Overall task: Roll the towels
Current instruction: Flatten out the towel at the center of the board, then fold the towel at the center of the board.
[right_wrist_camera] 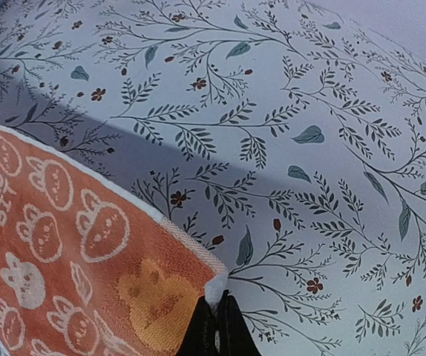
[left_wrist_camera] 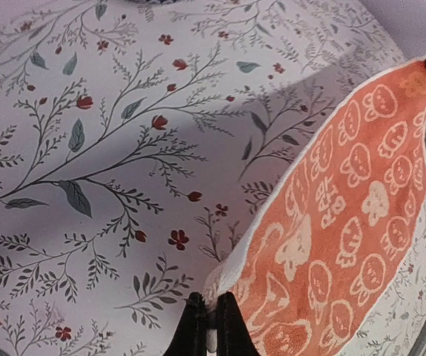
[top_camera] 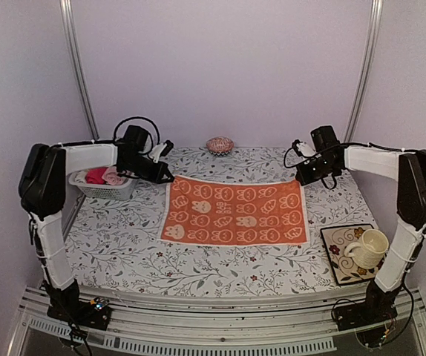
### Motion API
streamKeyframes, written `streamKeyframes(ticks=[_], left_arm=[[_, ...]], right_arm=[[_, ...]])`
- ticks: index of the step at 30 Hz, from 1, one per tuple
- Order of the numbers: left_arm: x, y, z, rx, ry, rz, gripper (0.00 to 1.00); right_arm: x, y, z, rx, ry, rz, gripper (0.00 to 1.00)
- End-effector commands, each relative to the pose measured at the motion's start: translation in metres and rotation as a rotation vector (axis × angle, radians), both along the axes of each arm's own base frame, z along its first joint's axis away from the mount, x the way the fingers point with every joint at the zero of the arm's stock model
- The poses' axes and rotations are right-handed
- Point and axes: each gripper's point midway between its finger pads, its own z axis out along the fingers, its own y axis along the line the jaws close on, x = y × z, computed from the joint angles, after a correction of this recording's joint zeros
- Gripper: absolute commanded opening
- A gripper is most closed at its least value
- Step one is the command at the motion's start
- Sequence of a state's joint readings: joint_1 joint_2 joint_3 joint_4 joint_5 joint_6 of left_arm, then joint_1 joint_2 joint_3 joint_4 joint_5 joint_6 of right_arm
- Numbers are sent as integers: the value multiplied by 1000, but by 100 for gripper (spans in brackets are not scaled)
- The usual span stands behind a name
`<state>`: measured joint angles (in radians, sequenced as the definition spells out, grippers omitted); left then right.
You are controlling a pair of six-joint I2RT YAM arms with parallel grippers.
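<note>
An orange towel (top_camera: 234, 211) with a cream animal pattern is held by its far corners, its far edge raised above the flowered tablecloth, mid-table. My left gripper (top_camera: 170, 178) is shut on its far left corner, and the left wrist view shows the white hem pinched between the black fingers of the left gripper (left_wrist_camera: 211, 300), with the orange towel (left_wrist_camera: 346, 222) stretching away to the right. My right gripper (top_camera: 300, 180) is shut on the far right corner. In the right wrist view the right gripper (right_wrist_camera: 217, 300) nips the corner tip of the orange towel (right_wrist_camera: 64, 245).
A white basket (top_camera: 94, 191) holding a light pink cloth (top_camera: 113, 176) and a red one stands at the left, behind my left arm. A pink patterned ball-like object (top_camera: 220, 144) sits at the back. A patterned square tray (top_camera: 339, 259) with a cream mug (top_camera: 369, 247) is front right.
</note>
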<state>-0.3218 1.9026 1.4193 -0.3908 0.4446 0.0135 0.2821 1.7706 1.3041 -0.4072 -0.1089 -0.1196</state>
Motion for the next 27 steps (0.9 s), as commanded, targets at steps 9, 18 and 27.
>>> streamKeyframes(ticks=[9, 18, 27], left_arm=[[69, 21, -74, 239, 59, 130, 0], [68, 16, -61, 224, -7, 82, 0], [28, 0, -25, 136, -48, -16, 0]], right_arm=[[57, -24, -37, -88, -22, -110, 2], [65, -29, -39, 17, -6, -59, 3], [17, -16, -24, 111, 57, 19, 3]])
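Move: Both hands already pinch the towel's two far corners. The board spot to lay them on is about 5 cm ahead of each and 11 cm below; the towel's middle lies 8 cm back, some 23 cm right of the left hand and 24 cm left of the right. From the left hand, the bowl is 19 cm ahead, 19 right; the basket 3 ahead, 24 left. The tray sits 21 cm back, 15 right of the right hand. Keeping their corners, both hands sink (left 9 cm, right 5) and push about 6 forward, then draw slightly back. ##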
